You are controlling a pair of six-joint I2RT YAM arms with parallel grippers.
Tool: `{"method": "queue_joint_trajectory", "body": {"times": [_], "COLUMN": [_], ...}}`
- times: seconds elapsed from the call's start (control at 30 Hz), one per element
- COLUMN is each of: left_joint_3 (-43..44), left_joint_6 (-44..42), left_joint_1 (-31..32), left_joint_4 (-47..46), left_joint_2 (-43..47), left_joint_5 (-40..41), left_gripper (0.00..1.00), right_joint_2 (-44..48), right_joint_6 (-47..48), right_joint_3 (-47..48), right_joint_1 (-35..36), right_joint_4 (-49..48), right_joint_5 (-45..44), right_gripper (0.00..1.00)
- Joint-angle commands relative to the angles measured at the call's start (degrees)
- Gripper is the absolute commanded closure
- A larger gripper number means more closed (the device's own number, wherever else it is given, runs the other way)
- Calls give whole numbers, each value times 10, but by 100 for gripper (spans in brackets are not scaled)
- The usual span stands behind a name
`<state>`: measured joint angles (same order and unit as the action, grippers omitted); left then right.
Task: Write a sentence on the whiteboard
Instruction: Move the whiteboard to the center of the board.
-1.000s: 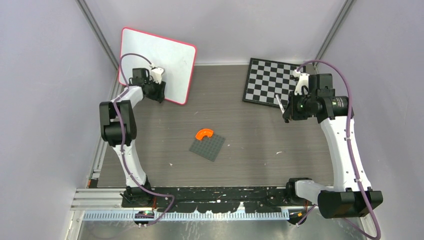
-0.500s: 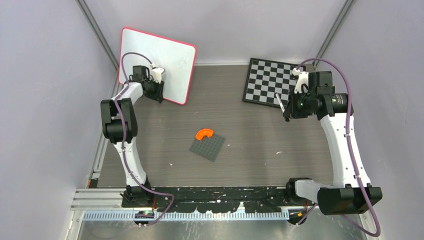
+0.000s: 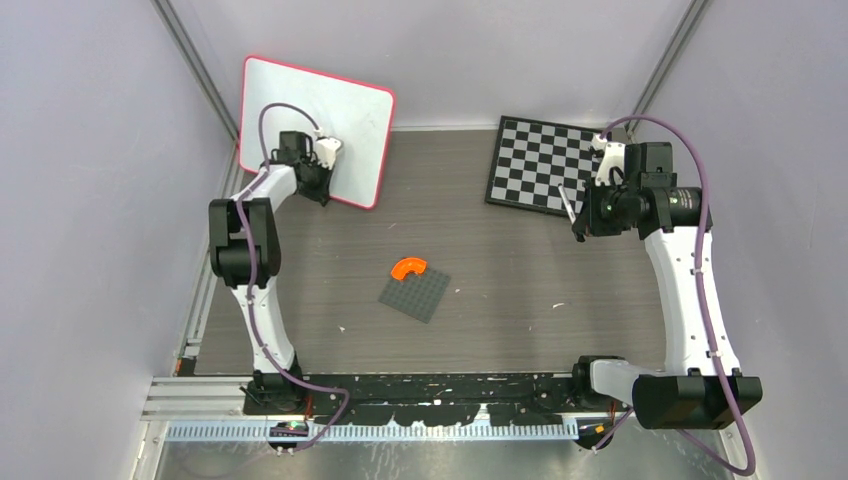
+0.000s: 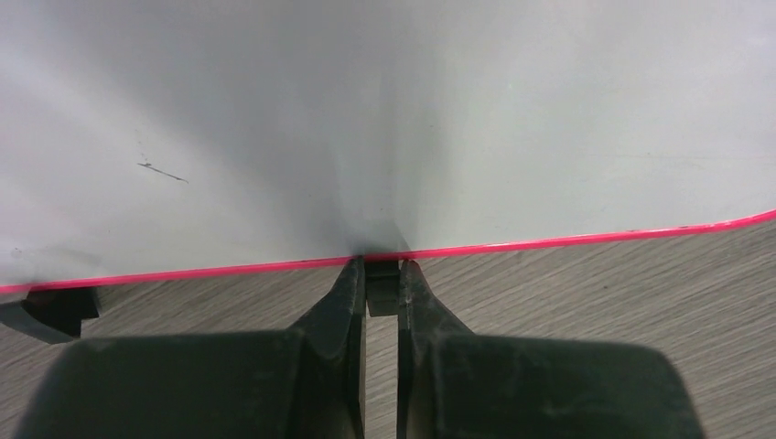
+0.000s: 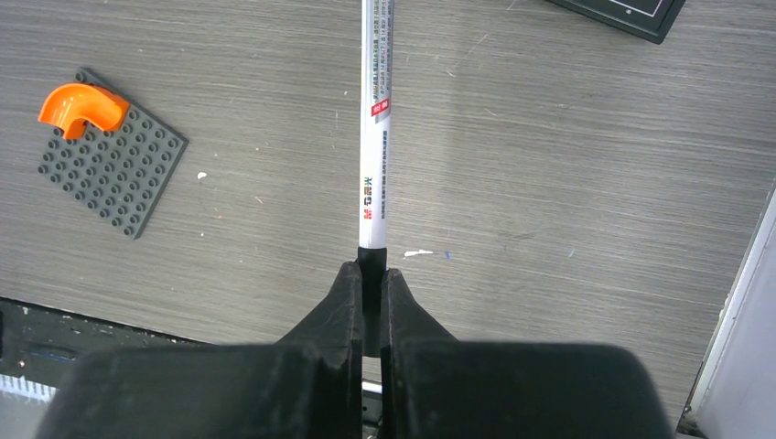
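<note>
The whiteboard (image 3: 330, 105) leans at the back left, white with a pink rim (image 4: 567, 240). No sentence is in view on it; only a short thin dark stroke (image 4: 163, 171) shows. My left gripper (image 3: 320, 188) (image 4: 381, 267) is at the board's lower edge, shut on a small black foot (image 4: 382, 291) under the rim. A second foot (image 4: 55, 309) shows at the left. My right gripper (image 3: 581, 226) (image 5: 371, 271) hangs over the table near the chessboard, shut on the black end of a white marker (image 5: 376, 119) (image 3: 566, 203) that points away from it.
A black-and-white chessboard (image 3: 545, 165) lies at the back right. A dark grey studded plate (image 3: 415, 295) (image 5: 110, 178) with an orange curved piece (image 3: 407, 268) (image 5: 78, 105) lies mid-table. Walls stand close on both sides.
My left gripper has shut on the board's foot, and the left arm has shifted a little to the right. The right arm with the marker has drifted slightly right.
</note>
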<state>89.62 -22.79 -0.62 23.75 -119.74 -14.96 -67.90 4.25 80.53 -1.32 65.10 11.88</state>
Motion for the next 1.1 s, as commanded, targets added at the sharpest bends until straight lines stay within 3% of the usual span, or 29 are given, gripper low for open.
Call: {"method": "queue_joint_trajectory", "body": {"times": [0.0, 0.33, 0.57, 1.07], "left_joint_3": [-20, -41, -47, 19], "left_joint_6": [-6, 49, 135, 307], "left_joint_1": [53, 166, 278, 454], "left_joint_4": [5, 6, 8, 27], "left_joint_2": [25, 51, 53, 5], "left_joint_5": [-9, 44, 95, 156], "left_gripper": [100, 100, 100, 100], "right_joint_2": [17, 39, 47, 55], "right_joint_6": [12, 22, 30, 46], "right_joint_3": [15, 0, 0, 7], "right_joint_1": [-5, -19, -46, -90], "right_joint_4": [-4, 2, 10, 25], "right_joint_5": [2, 10, 11, 18], "right_gripper": [100, 100, 100, 100]}}
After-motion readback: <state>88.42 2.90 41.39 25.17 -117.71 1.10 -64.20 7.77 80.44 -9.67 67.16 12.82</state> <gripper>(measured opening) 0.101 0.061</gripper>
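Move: The left fingers already have the whiteboard's near edge. The middle of the table, where the board is being taken, lies about 29 cm to this hand's right and 14 cm back, some 4 cm lower. The orange arch is roughly 21 cm right and 20 cm back, the grey brick plate 22 cm right and 27 cm back, and the chessboard 62 cm right and 11 cm ahead. From the right hand, the table middle is about 31 cm left, 10 cm ahead and 22 cm down. Rightward in a sweep bending back towards the base, the left hand drags the whiteboard by its pinched near edge to the middle of the table, about 30 cm right and 13 cm back, staying nearly level and turning some 10 degrees clockwise. The right hand, still holding the marker, edges about 4 cm right, out of the way. ##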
